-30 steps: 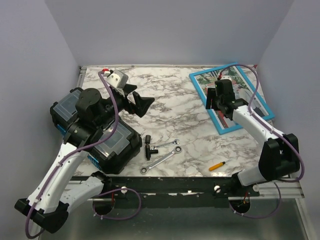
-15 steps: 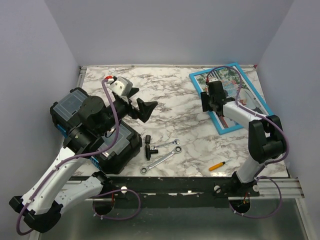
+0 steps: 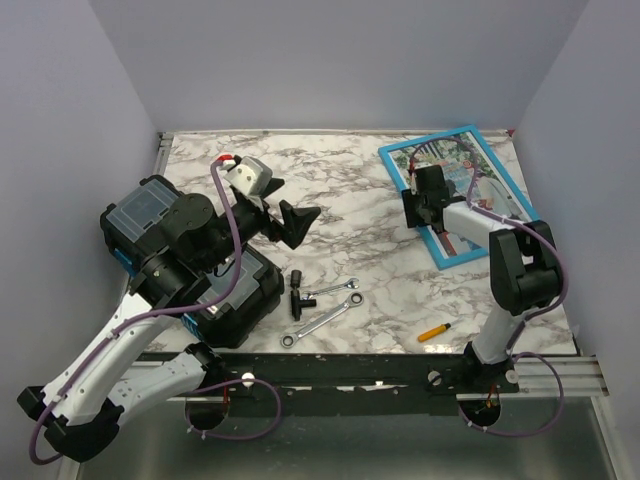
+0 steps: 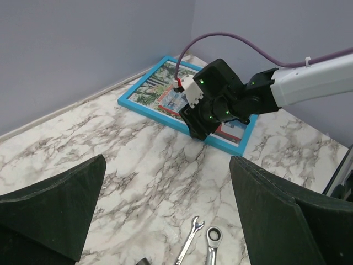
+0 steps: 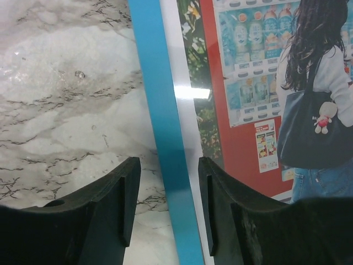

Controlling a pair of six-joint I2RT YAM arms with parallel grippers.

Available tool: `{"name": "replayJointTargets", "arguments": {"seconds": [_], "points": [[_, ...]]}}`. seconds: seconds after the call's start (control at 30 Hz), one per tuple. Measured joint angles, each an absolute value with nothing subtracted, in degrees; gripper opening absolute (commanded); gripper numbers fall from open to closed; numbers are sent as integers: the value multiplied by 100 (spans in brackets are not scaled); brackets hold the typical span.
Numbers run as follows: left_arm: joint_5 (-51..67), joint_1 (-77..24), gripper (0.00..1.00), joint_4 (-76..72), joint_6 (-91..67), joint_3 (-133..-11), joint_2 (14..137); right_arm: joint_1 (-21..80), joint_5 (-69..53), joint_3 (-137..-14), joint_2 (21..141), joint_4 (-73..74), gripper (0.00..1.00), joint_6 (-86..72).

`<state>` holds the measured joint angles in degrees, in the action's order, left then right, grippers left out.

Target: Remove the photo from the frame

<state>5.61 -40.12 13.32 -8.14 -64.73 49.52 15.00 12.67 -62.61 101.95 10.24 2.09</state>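
Observation:
The frame (image 3: 458, 254), flat with a turquoise border, lies at the table's far right corner. The photo (image 3: 442, 153) sits in it face up, with a dark-haired figure and a red panel (image 5: 248, 83). My right gripper (image 3: 416, 207) is down at the frame's left side. In the right wrist view its jaws (image 5: 168, 182) stand open astride the blue border (image 5: 163, 121), with a gap on each side. My left gripper (image 3: 292, 216) hangs wide open over the table's middle. From its wrist view it faces the frame (image 4: 139, 104) and the right gripper (image 4: 212, 107).
A black toolbox (image 3: 205, 290) lies under the left arm. Two wrenches (image 3: 322, 318) (image 3: 333, 289), a small black part (image 3: 296, 290) and a short orange tool (image 3: 433, 331) lie near the front centre. Grey walls close in behind and on both sides.
My right gripper has moved down to the frame's left border and its jaws have narrowed. The left gripper has swung a little to the right, still wide open.

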Motion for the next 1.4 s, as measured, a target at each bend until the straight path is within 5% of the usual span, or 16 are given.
{"name": "replayJointTargets", "arguments": {"seconds": [0.2,0.57,0.97,1.4], "points": [[558,-4025,99,1332,-814,-6458,5017,1500,1249,-6261,10361,1013,42,281],[558,-4097,99,1321,-819,-6423,5092,1682,1575,-6348,10541,1026,1,436],[607,-4112,99,1293,-1658,-6462,6128,2029,1424,-6278,9848,1697,1,-445],[773,-3977,99,1074,-5196,-7083,8490,2008,119,-5778,8394,1782,1,-1253]]}}
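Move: The right hand's parted fingers straddle the frame's long left bar, its gripping spot straight below them, roughly 2 cm down. From there the photo's middle lies some 11 cm right and 4 cm ahead; the small wrench is about 17 cm left and 18 cm back, the yellow screwdriver 5 cm right and 27 cm back. For the empty left hand, that bar spot is about 20 cm ahead, 28 cm right and 37 cm lower. The right fingers sink about 2 cm over the frame's left bar and pinch it, the grip firming, then pull it left and back and lift it some 9 cm, the hand rolling its left side up about 20 degrees. Late on, the open left hand swoops down, right and forward towards the bar, its fingers tipping some 50 degrees downward. ##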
